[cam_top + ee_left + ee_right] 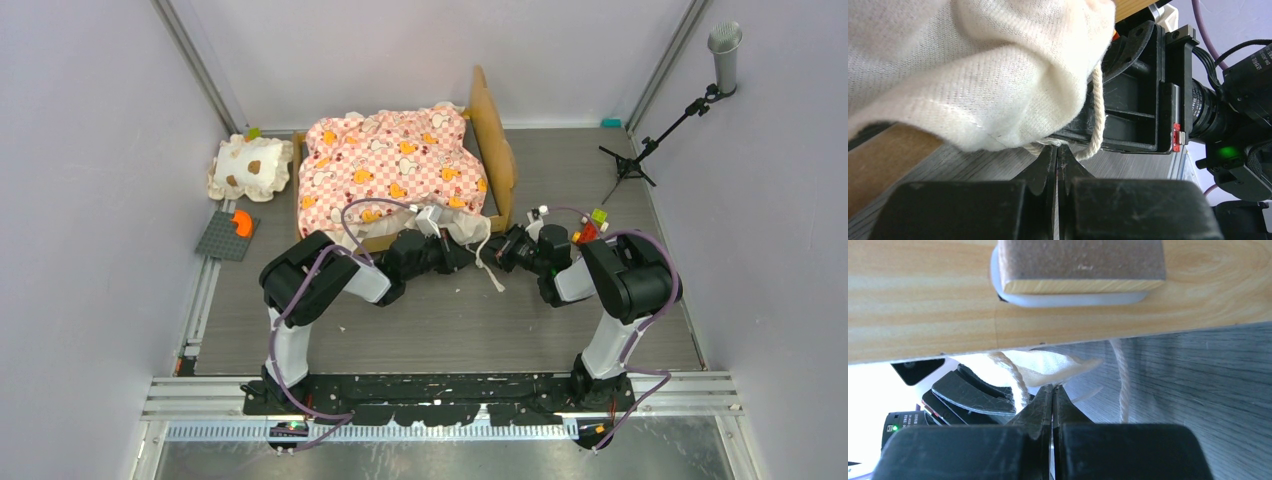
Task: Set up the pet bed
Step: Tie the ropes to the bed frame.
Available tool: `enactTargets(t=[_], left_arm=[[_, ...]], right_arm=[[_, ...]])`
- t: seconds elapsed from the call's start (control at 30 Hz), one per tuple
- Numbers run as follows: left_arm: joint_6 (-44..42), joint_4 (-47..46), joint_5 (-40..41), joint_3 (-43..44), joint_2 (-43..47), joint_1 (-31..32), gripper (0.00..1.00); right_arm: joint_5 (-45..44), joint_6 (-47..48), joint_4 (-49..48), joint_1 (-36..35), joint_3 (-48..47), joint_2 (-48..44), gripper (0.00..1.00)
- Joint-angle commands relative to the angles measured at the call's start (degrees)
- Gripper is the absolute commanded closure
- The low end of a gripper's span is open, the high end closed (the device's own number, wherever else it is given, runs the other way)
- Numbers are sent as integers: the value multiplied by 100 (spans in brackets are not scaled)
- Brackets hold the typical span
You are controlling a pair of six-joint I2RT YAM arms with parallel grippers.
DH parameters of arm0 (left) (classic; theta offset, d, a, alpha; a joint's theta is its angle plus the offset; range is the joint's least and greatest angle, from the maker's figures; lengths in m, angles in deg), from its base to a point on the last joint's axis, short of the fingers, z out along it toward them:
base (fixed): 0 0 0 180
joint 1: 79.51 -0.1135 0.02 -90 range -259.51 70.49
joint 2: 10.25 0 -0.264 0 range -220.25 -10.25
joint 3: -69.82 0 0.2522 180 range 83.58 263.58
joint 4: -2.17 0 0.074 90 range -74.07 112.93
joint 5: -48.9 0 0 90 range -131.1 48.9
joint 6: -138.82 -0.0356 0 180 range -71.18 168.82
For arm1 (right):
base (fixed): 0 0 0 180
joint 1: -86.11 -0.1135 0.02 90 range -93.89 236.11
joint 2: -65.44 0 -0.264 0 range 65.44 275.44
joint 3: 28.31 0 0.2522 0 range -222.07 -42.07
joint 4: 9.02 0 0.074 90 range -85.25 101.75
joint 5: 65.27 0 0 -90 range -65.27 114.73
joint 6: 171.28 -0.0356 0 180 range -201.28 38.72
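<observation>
The pet bed [395, 165] stands at the back middle of the top view, its pink checkered mattress rumpled on the light-wood frame, its headboard [495, 140] on the right. A cream cloth [460, 225] with a cream cord [490, 270] hangs off its near right corner. My left gripper [466, 250] is shut, its tips [1058, 146] pinching the cord [1097, 115] just under the cloth [973, 75]. My right gripper [505, 248] faces it, shut at the cord below the wooden frame [923, 300]. A second strand of cord [1122, 385] hangs beside it.
A cream ruffled pillow [250, 168] with brown spots lies at the back left. In front of it sits a grey baseplate [222, 240] with an orange piece [241, 222]. A microphone stand [660, 130] stands at the back right. Walls close in on both sides.
</observation>
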Motion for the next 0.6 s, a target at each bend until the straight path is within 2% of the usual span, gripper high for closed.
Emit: enactTargets(t=[0.0, 0.07, 0.13, 0.27, 0.4, 0.57], left_arm=[[14, -375, 70, 228, -15, -8, 100], [-6, -368, 83, 194, 19, -8, 100], [-28, -353, 98, 160, 53, -8, 100], [-78, -316, 119, 99, 117, -8, 100], [-87, -313, 131, 71, 135, -6, 100], [-83, -314, 115, 62, 152, -8, 100]], right_arm=[[267, -19, -316, -50, -3, 27, 99], [252, -18, -352, -49, 21, -1, 97], [179, 22, -307, -48, 40, -76, 89], [-42, 346, 320, -40, 50, -489, 79], [-470, 1034, 1689, -46, -31, -1185, 71], [-1397, 2284, 4115, -44, -355, -2277, 70]])
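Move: The end of the tie rope is pinched in the right fingertips and, only just now, in the left ones too, so it lies right at both hands. From the right hand the bed frame's near corner is about 7 cm ahead and 2 cm to the right, at much the same height. The white ruffle hangs some 5 cm ahead and 3 cm to the left, and the loose rope tail lies about 5 cm back, 1 cm to the right and 5 cm lower. The right fingers let go of the rope end beside the left fingertips, opening to roughly a third. The hand then draws off to the right, about 2 cm, rising about 1 cm and easing back slightly as the wrist rolls and dips some 10 degrees. The left hand stays put with its fingers shut, keeping its pinch on the rope at the bed corner. ##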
